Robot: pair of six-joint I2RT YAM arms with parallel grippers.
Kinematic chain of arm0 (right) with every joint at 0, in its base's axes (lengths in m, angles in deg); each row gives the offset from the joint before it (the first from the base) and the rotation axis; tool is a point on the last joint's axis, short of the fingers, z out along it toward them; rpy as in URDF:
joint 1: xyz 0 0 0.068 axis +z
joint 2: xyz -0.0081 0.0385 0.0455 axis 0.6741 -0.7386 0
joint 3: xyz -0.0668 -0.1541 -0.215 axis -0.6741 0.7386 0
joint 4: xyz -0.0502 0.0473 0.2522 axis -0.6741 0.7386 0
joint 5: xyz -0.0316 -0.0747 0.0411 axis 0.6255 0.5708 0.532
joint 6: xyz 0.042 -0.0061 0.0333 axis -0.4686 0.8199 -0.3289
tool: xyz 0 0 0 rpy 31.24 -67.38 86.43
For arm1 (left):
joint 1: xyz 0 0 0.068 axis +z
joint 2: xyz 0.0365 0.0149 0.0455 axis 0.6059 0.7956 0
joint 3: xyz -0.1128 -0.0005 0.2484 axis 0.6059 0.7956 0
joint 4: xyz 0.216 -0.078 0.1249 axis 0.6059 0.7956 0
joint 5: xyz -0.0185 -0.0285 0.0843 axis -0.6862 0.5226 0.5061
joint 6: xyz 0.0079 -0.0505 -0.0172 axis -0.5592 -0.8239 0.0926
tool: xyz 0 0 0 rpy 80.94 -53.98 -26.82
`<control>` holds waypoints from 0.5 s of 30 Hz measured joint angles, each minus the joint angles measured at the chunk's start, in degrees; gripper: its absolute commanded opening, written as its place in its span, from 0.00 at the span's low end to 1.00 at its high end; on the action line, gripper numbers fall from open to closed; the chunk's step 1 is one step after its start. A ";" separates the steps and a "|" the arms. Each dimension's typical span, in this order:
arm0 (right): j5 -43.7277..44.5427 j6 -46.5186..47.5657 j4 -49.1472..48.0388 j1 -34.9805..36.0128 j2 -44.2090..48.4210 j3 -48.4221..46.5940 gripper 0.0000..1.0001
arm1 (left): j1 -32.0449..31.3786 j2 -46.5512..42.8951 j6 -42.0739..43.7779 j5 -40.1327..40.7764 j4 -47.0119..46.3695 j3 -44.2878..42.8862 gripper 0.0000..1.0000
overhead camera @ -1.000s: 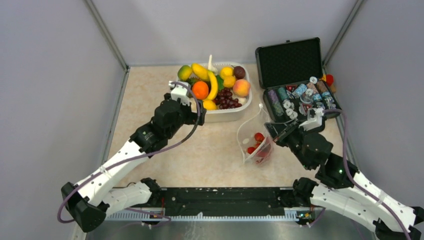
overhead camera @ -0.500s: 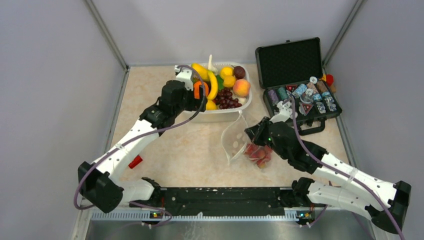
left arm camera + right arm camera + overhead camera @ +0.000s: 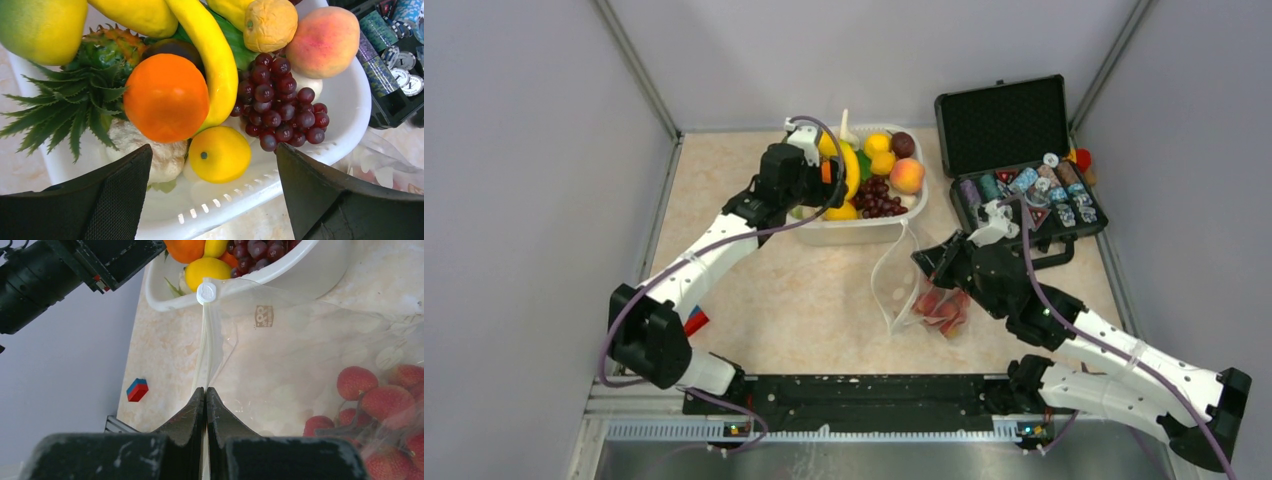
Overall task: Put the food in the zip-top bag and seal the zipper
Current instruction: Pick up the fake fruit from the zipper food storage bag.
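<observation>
The food fills a white tub (image 3: pixel 345 145): an orange (image 3: pixel 166 97), a banana (image 3: pixel 212 65), dark grapes (image 3: pixel 280 107), a peach (image 3: pixel 322 35) and a yellow lemon (image 3: pixel 220 154). My left gripper (image 3: pixel 212 150) hovers open over the tub's near rim, its jaws wide on either side of the lemon and touching nothing. The zip-top bag (image 3: pixel 902 285) lies in front of the tub with red lychees (image 3: pixel 387 400) inside. My right gripper (image 3: pixel 205 389) is shut on the zipper (image 3: pixel 204 350), the whitish strip that runs up to a round white tab (image 3: pixel 206 292).
An open black case (image 3: pixel 1024 200) of chips stands at the back right, close to the bag. A red-and-blue block (image 3: pixel 137 389) lies on the table at the left. A pineapple (image 3: pixel 100 75) and a green-yellow mango (image 3: pixel 40 27) crowd the tub's left side.
My left arm has reached further over the tub. My right gripper has carried the bag's edge left, away from the case, and the lychees have settled lower in the bag.
</observation>
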 measured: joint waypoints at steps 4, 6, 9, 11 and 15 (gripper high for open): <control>0.02 -0.07 -0.37 0.00 0.59 0.33 0.00 | -0.02 2.36 -0.61 -0.07 -0.28 -1.11 0.96; -0.02 -0.13 -0.55 0.00 0.76 0.81 0.00 | 0.00 4.00 -0.76 1.31 -0.46 -2.21 0.96; -0.04 -0.15 -0.59 0.00 0.79 0.90 0.00 | 0.00 5.68 -0.92 4.11 -0.90 -2.86 0.95; -0.02 -0.15 -0.66 0.00 0.79 0.90 0.00 | 0.00 6.49 -0.94 5.70 -1.27 -2.89 0.94; -0.02 -0.22 -0.87 0.00 0.76 0.90 0.00 | 0.00 9.49 -1.20 7.50 -1.68 -3.76 0.94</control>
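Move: The orange I'm after lies in the white basket, about 7 cm ahead of my left hand, 2 cm to its left and 8 cm below. On the orange's right the banana is 5 cm over and 2 cm farther out; the lemon is 7 cm nearer and 2 cm right of the orange, and the pineapple 6 cm left and 2 cm farther out. From my right hand the orange is some 24 cm ahead, 19 cm left and 9 cm below. I bring my left hand forward and down in about equal parts, roughly 5 cm in all, onto the orange in the basket. On the way the wrist swings some 5 to 10 degrees counter-clockwise, bringing the orange more nearly between my fingers, which stay wide open. My right hand stays put, still pinching the bag's zipper rim shut between its fingers. ##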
